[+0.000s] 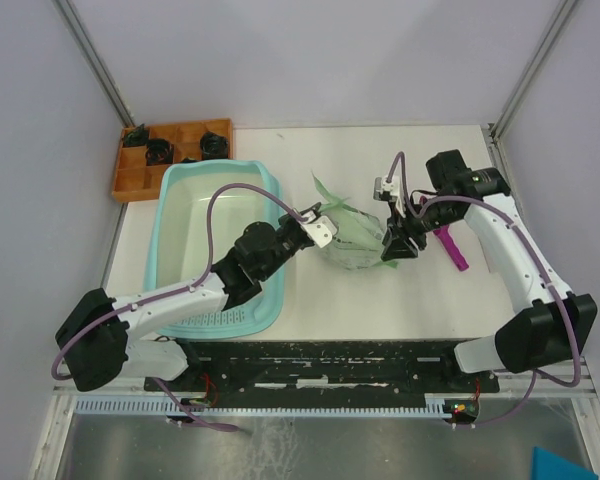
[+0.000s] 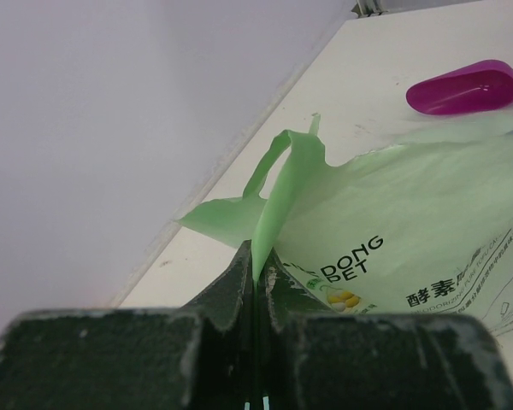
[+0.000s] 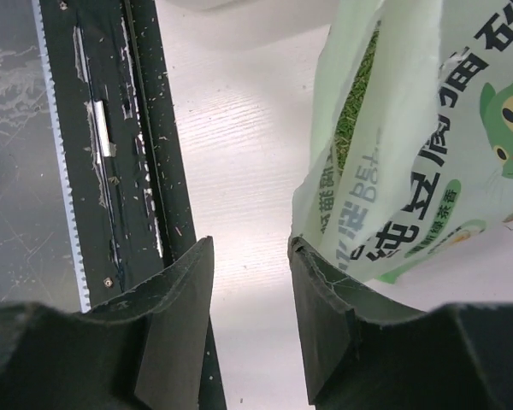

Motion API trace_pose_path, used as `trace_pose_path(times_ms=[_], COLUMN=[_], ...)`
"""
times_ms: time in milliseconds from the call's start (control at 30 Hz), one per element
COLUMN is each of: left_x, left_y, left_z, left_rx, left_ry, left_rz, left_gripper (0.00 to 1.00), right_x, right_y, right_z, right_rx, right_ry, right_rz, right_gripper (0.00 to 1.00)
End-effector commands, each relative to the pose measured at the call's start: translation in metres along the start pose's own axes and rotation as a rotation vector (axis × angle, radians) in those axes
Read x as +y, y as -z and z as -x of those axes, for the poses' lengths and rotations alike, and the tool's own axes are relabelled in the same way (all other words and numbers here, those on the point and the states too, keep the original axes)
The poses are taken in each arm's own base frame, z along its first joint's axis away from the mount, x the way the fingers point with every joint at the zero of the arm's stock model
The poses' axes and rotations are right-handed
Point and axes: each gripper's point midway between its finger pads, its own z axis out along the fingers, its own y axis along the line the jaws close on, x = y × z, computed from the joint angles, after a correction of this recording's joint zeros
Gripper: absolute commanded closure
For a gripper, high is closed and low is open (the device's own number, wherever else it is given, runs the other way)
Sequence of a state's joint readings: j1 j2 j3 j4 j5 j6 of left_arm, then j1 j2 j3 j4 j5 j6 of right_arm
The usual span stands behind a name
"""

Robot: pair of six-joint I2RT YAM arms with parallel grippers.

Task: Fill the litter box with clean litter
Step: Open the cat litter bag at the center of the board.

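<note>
The light-teal litter box (image 1: 185, 205) lies at the left of the table and its floor shows bare. A pale green printed bag (image 1: 352, 238) stands just right of it. My left gripper (image 1: 317, 230) reaches across the box's right rim and is shut on the bag's thin top flap (image 2: 278, 192). My right gripper (image 1: 398, 246) is at the bag's right side, open, with only table between its fingers. Its right finger (image 3: 325, 290) touches the bag (image 3: 427, 145). Green grainy clean litter (image 3: 356, 90) shows through a gap in the bag's fold.
A magenta scoop (image 1: 454, 247) lies on the table right of the right gripper, and also shows in the left wrist view as the scoop (image 2: 466, 88). An orange compartment tray (image 1: 170, 152) with dark items sits behind the litter box. A black strip (image 3: 132, 154) runs along the table's near edge.
</note>
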State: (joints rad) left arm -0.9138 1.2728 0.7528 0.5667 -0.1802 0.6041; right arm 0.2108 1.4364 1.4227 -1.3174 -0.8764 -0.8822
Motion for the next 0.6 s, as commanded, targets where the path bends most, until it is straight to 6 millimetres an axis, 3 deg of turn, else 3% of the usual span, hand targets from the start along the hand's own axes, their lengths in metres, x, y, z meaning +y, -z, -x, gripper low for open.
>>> trace_pose_path(times_ms=[0, 100, 367, 567], left_x=[0.033, 0.032, 0.036, 0.036], left_y=[-0.002, 0.000, 0.012, 0.019], left_z=[0.055, 0.055, 0.056, 0.052], left_rx=[-0.169, -0.170, -0.174, -0.165], left_ry=[0.084, 0.080, 0.073, 0.068], left_rz=[0.096, 0.092, 0.100, 0.106], left_gripper=[0.97, 0.97, 0.97, 0.97], right_x=[-0.006, -0.020, -0.071, -0.072], right_y=[-0.009, -0.009, 0.009, 0.027], right_z=[0.002, 0.008, 0.046, 0.068], right_rx=[-0.008, -0.009, -0.062, -0.096], right_ry=[0.026, 0.028, 0.070, 0.099], right_rz=[-0.054, -0.092, -0.310, -0.365], right_gripper=[0.51, 0.52, 0.53, 0.54])
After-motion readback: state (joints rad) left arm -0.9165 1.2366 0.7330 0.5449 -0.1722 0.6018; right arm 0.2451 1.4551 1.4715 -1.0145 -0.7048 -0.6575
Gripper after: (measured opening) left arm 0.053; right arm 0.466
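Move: The left hand still pinches the top of the cat litter bag, whose middle lies about 8 cm to its right, 5 cm back and 8 cm below. From the right hand, half-open at the bag's right end, that middle is some 8 cm left, 3 cm ahead and 6 cm lower. The purple scoop lies roughly 13 cm to the right hand's right, 4 cm ahead and 11 cm below. Left keeps its pinch while the half-open right sweeps about 7 cm forward, across the bag's right end. ##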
